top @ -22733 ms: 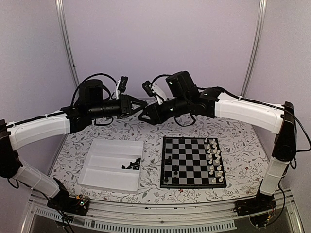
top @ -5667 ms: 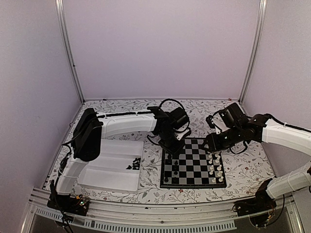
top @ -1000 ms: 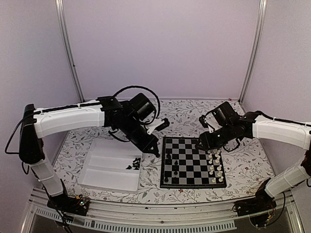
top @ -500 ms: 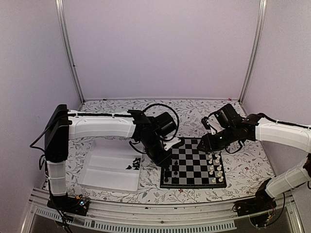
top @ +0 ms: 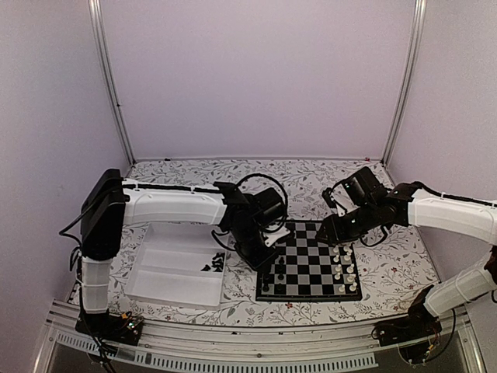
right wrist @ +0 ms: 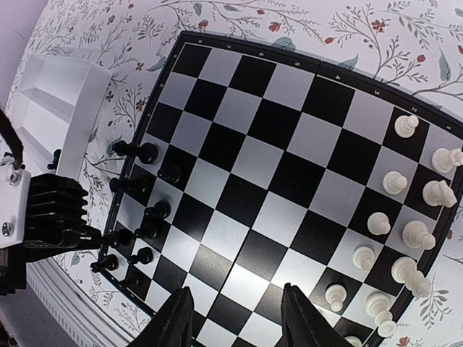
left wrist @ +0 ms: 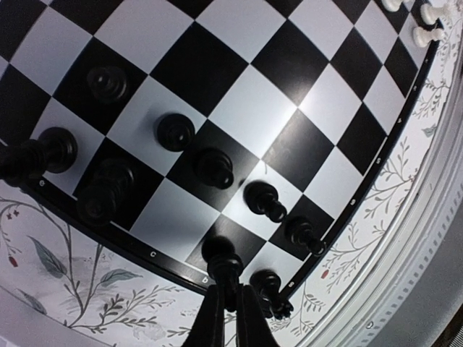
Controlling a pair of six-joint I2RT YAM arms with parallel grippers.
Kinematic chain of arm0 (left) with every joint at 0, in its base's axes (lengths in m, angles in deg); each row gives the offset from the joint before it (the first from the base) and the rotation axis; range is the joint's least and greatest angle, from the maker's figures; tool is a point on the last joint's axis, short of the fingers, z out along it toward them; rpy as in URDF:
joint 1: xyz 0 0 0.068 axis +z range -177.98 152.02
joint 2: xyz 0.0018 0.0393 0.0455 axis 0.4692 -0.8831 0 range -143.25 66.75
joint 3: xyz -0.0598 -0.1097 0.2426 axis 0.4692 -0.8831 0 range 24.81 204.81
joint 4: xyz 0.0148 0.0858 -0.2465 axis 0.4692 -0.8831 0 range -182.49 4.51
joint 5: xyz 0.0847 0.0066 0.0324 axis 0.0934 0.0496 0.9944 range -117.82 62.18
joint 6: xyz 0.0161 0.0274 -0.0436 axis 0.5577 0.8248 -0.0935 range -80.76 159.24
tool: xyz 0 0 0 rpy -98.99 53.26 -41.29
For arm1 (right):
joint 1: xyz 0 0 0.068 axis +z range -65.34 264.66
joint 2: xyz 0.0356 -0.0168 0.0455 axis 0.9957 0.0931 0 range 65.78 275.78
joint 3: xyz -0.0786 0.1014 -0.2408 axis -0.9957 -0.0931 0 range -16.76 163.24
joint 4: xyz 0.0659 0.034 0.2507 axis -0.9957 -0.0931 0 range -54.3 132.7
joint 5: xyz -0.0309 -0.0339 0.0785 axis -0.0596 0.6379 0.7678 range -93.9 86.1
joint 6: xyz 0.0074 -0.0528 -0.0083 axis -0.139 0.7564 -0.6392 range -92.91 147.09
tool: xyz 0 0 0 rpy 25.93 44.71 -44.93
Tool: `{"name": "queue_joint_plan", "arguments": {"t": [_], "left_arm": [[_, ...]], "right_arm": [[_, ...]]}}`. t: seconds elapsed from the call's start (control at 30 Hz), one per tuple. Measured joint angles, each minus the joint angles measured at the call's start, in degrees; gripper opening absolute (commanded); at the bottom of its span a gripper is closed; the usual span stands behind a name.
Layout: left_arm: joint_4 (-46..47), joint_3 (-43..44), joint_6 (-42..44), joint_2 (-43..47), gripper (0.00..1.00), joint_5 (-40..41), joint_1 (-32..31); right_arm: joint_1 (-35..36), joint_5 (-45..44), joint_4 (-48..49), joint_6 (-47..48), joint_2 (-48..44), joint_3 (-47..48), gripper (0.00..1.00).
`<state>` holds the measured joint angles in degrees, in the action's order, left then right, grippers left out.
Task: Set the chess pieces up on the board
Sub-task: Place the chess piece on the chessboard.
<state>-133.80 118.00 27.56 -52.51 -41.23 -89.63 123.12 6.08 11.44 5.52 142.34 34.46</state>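
Note:
The board (top: pixel 311 268) lies right of the table's middle. Several black chess pieces (left wrist: pixel 213 168) stand along its left two columns, also visible in the right wrist view as black pieces (right wrist: pixel 148 217). My left gripper (top: pixel 266 260) (left wrist: pixel 226 296) is shut on one black piece (left wrist: pixel 221 254), held upright over a dark square at the board's (left wrist: pixel 253 108) left border. Whether it touches the square I cannot tell. My right gripper (top: pixel 323 233) (right wrist: pixel 235 307) hovers open over the board's (right wrist: pixel 275 166) far right part with nothing between its fingers.
A white tray (top: pixel 167 268) (right wrist: pixel 65 108) stands left of the board, a few loose black pieces (top: pixel 211 264) in its right end. White pieces (top: pixel 342 260) (right wrist: pixel 405 231) fill the board's right two columns. The floral cloth surrounds both.
My left arm has moved down and slightly right to the board's left edge, now shut on the piece. The right arm has moved down and right, to over the board's right part.

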Motion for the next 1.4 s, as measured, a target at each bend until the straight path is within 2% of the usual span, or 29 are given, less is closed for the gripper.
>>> {"name": "queue_joint_plan", "arguments": {"t": [0.43, 0.57, 0.7, 0.97, 1.1, 1.2, 1.3, 1.4], "left_arm": [[-0.4, 1.6, -0.4, -1.7, 0.01, -0.3, -0.1], [-0.5, 2.4, -0.4, -2.3, 0.04, -0.4, -0.1], [-0.7, 2.6, -0.3, -2.4, 0.1, -0.5, -0.1], [-1.9, 2.6, 0.7, -1.3, 0.28, -0.2, -0.1], [-1.9, 2.3, 1.0, 4.0, 0.31, 0.4, -0.1], [-0.2, -0.7, 0.7, 11.4, 0.31, 1.3, 0.4], [1.7, -6.7, -0.6, 19.2, 0.31, 3.1, 1.7], [2.9, -15.5, -3.6, 25.1, 0.31, 5.3, 6.1]], "right_arm": [[0.0, 0.0, 0.0, 1.6, 1.3, 0.0, 0.44], [0.0, 0.0, 0.0, 1.9, 1.5, 0.0, 0.44], [0.0, 0.0, 0.0, 2.1, 1.5, 0.0, 0.44], [0.0, 0.0, 0.0, 2.1, 1.9, 0.4, 0.44], [0.0, 0.0, 0.0, 2.3, 2.9, 1.3, 0.44], [0.0, 0.0, 0.1, 2.6, 3.7, 1.9, 0.44], [0.0, 0.1, 0.0, 2.8, 4.4, 2.3, 0.44], [0.0, 0.2, 0.1, 3.0, 4.9, 2.7, 0.44]]}}
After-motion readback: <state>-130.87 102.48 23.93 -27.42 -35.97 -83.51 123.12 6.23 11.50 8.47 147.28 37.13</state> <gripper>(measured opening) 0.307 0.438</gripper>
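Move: The black chess piece, already pinched, is over its empty left-edge square, second from the near corner; that square lies about 4 cm under the left hand and 1 cm right. A black corner piece stands 3 cm back of the hand and 1 cm right; a black pawn is level with the hand, 4 cm right; another black edge piece is 6 cm ahead and 1 cm right. From the right hand, the square is roughly 17 cm left, 6 cm back and 10 cm below. The black piece is eased under a centimetre down and right onto its square by the left hand, which then holds almost still while its fingers open and let go. Bare, the hand rises steeply by some 11 cm and, near the top, swings about 8 cm left and slightly forward, clear of the board, sinking a little at the end and turning roughly 10 degrees counter-clockwise. ##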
